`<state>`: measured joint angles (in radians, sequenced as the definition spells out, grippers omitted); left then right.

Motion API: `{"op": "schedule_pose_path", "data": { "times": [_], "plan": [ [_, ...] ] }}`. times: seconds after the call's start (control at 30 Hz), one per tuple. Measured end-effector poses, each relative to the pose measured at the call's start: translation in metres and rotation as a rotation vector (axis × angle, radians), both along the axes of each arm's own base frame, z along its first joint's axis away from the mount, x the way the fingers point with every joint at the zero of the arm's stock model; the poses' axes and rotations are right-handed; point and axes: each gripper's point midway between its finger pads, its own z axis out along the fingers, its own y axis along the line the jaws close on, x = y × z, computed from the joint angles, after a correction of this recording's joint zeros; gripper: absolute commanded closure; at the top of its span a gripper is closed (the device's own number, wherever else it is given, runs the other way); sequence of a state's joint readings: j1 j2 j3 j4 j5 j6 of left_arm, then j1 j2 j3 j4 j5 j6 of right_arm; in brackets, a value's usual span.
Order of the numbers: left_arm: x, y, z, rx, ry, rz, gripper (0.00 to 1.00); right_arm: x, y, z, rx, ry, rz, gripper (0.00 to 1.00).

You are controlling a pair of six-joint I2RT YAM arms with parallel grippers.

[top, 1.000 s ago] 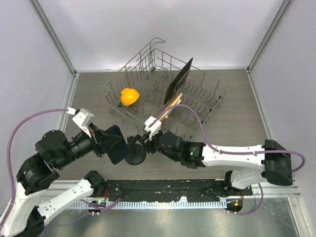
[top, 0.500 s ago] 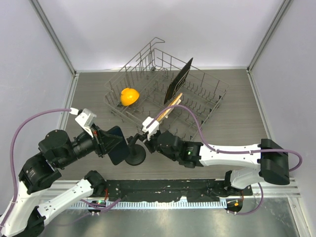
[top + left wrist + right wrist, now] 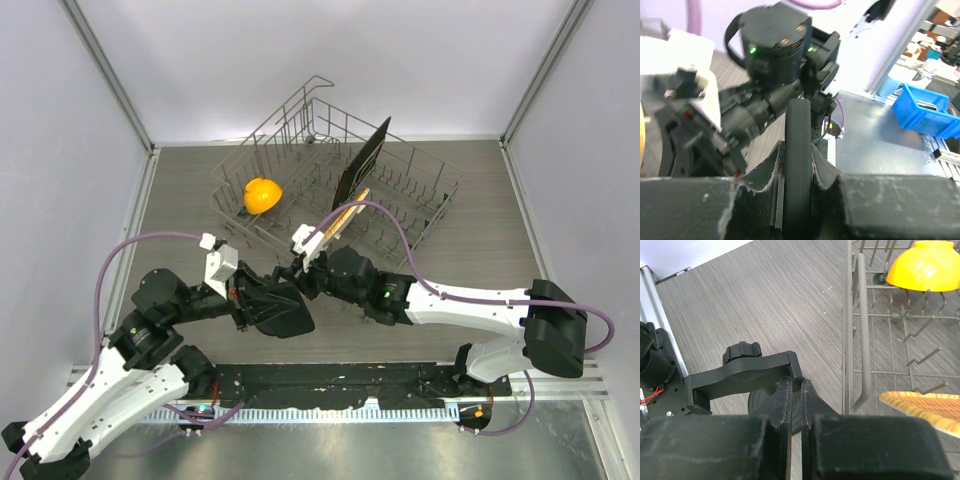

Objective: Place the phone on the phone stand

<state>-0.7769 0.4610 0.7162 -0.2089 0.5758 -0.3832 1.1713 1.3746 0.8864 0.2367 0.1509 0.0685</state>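
The phone point(image 3: 290, 318), a glossy black slab, is held by my left gripper point(image 3: 265, 300), which is shut on it just left of the right gripper. In the left wrist view the phone point(image 3: 799, 125) stands edge-on between the pads of the left gripper point(image 3: 799, 156). The phone stand point(image 3: 740, 374) shows in the right wrist view, with a knob on its angled arm and its disc base below. My right gripper point(image 3: 796, 385) is shut on the end of that arm. From above, the phone and both grippers hide most of the stand, and the right gripper point(image 3: 298, 277) sits beside the phone.
A grey wire dish rack point(image 3: 425, 190) stands behind the grippers, its near rail point(image 3: 860, 315) close to the right gripper. It holds an orange bowl point(image 3: 262, 194), an upright black board point(image 3: 362, 162) and a pale wooden piece point(image 3: 345, 215).
The left arm has swung right, carrying the phone over to the stand. The right gripper has shut on the stand's arm.
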Motion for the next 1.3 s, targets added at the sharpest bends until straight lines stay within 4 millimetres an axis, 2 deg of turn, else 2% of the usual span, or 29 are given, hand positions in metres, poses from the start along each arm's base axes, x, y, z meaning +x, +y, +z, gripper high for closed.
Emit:
{"op": "schedule_pose_path", "data": {
  "times": [0.13,0.43,0.77,1.3],
  "plan": [
    [-0.001,-0.017,0.01,-0.062,-0.118,-0.099,1.0,-0.005,0.003,0.0,0.01,0.021,0.062,1.0],
    [0.001,-0.029,-0.008,-0.009,-0.327,-0.195,1.0,-0.014,0.007,-0.001,0.027,0.056,0.169,1.0],
    [0.027,-0.036,-0.042,0.144,-0.374,-0.174,1.0,-0.014,0.006,-0.001,0.046,0.063,0.202,1.0],
    [0.04,-0.035,-0.053,0.17,-0.366,-0.208,1.0,-0.012,0.003,0.0,0.073,0.072,0.259,1.0]
  ]
}}
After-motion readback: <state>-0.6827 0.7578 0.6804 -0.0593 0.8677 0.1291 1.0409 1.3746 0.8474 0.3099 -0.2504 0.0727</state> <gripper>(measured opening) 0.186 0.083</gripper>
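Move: The phone is already in the left fingers, which point to the robot's right. The phone stand's head lies some 6 cm ahead of the left hand, about 2 cm to its right and 9 cm lower. The right gripper's fingertips are about 8 cm ahead and 4 cm right; the rack's near corner is some 6 cm ahead and 19 cm right, far lower. From the right hand, which grips one end of the stand's head, that head's middle is about 2 cm back and 3 cm left. Bring the left gripper with the phone first a little to the right, then down about 5 cm and forward some 4 cm onto the near side of the stand's head, rolling it about 20 degrees so the far side comes up. Keep the right fingers shut on the stand's head, easing it back a centimetre or so and turning it some 15 degrees counter-clockwise. ##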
